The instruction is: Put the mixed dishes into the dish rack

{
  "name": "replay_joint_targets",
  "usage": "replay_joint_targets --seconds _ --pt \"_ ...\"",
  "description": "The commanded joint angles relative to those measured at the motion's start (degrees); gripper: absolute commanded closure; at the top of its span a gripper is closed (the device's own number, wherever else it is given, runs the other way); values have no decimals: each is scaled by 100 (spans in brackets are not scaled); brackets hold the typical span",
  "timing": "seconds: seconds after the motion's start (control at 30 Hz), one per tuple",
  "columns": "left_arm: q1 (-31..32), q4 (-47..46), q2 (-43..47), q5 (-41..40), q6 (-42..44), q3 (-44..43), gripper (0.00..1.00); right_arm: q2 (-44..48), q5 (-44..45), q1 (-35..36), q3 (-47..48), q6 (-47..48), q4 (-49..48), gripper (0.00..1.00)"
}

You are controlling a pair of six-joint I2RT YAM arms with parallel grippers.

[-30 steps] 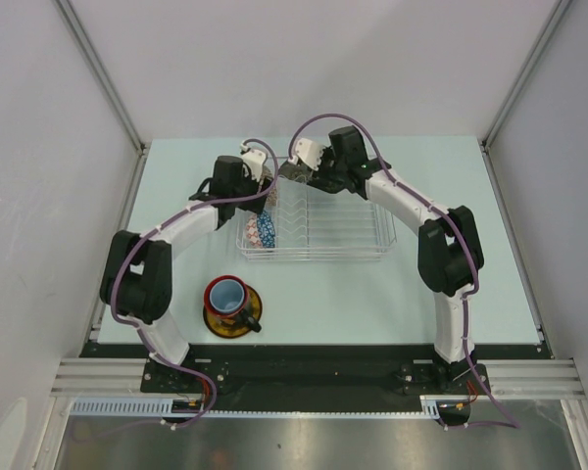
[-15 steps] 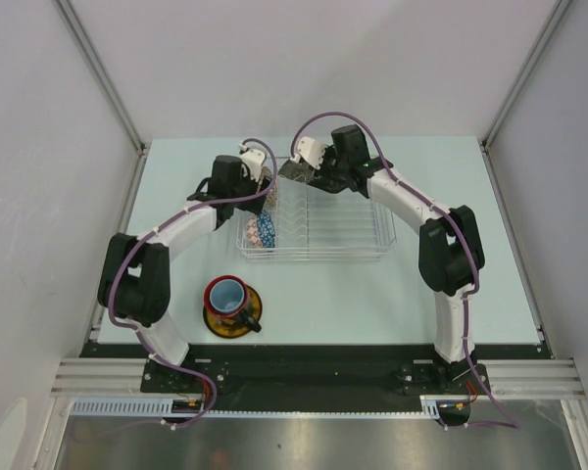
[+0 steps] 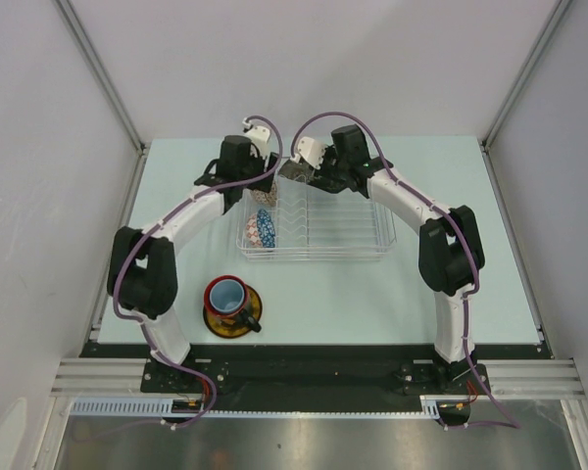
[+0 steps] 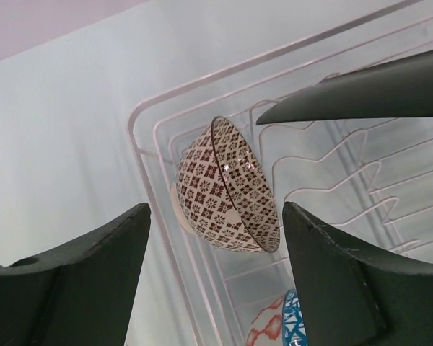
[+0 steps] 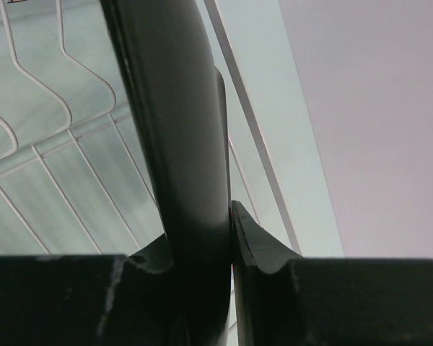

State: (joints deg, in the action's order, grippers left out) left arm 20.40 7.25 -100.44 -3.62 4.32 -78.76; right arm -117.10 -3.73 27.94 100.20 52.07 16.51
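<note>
The beige netted bowl [image 4: 227,187] stands on edge at the back left corner of the white wire dish rack [image 3: 318,253]. My left gripper [image 4: 216,288] hovers open over that bowl, its fingers apart on either side and not touching it. A small blue bowl [image 3: 265,228] stands in the rack's left end, also showing as the blue bowl [image 4: 292,328] in the left wrist view. My right gripper [image 5: 227,245] is shut on the rim of the black square plate [image 5: 173,122], holding it over the rack's back edge. The red mug [image 3: 227,294] sits on the yellow saucer [image 3: 250,318] in front of the rack.
The rack's upright prongs [image 4: 332,180] run to the right of the bowls. The black plate's edge [image 4: 361,94] hangs just above and right of the beige bowl. Grey walls close in the table on three sides.
My left arm has swung toward the table's back and slightly right, ending above the rack's back left corner. The right arm and its plate have stayed still.
</note>
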Motion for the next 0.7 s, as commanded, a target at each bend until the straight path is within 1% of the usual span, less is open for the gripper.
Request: replay_joint_targets --seconds 0.0,0.1,0.33,0.43,0.47,0.5,0.57,0.67 --pt "156 154 -413 -936 -133 -358 21 556 285 -140 307 -75 -983 100" --pt "359 207 -660 -1771 34 -429 22 600 267 -149 237 -92 -1027 100" --pt "500 -74 -722 -2046 8 -394 27 723 241 -175 26 -145 -1115 100" --pt "517 -205 -749 -2099 60 -412 37 750 223 -201 -36 -162 -1150 100" --pt "517 -215 -775 -2099 69 -429 47 759 215 -193 -53 -180 -1168 100" --pt "517 -215 -801 -2099 78 -464 50 759 214 -193 -71 -180 -1177 100" --pt "526 -215 -862 -2178 104 -509 53 767 214 -202 -97 -198 -1185 100" --pt "526 -294 -907 -2214 104 -491 53 785 206 -219 -124 -206 -1177 100"
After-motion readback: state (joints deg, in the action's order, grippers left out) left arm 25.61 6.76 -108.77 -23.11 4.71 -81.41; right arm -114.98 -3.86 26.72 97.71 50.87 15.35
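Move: The patterned bowl, standing in the rack's far left corner, is about 8 cm below the left hand, roughly 2 cm ahead and 1 cm left. The blue bowl is some 9 cm nearer the base than it and about level sideways; the black square plate, held by the right hand, is about 10 cm right of the left hand and level ahead. From the right hand, the patterned bowl is about 11 cm left, 1 cm back and 8 cm down. The left hand sinks about 5 cm to the patterned bowl, turning counter-clockwise, fingers part-closing at its rim. ##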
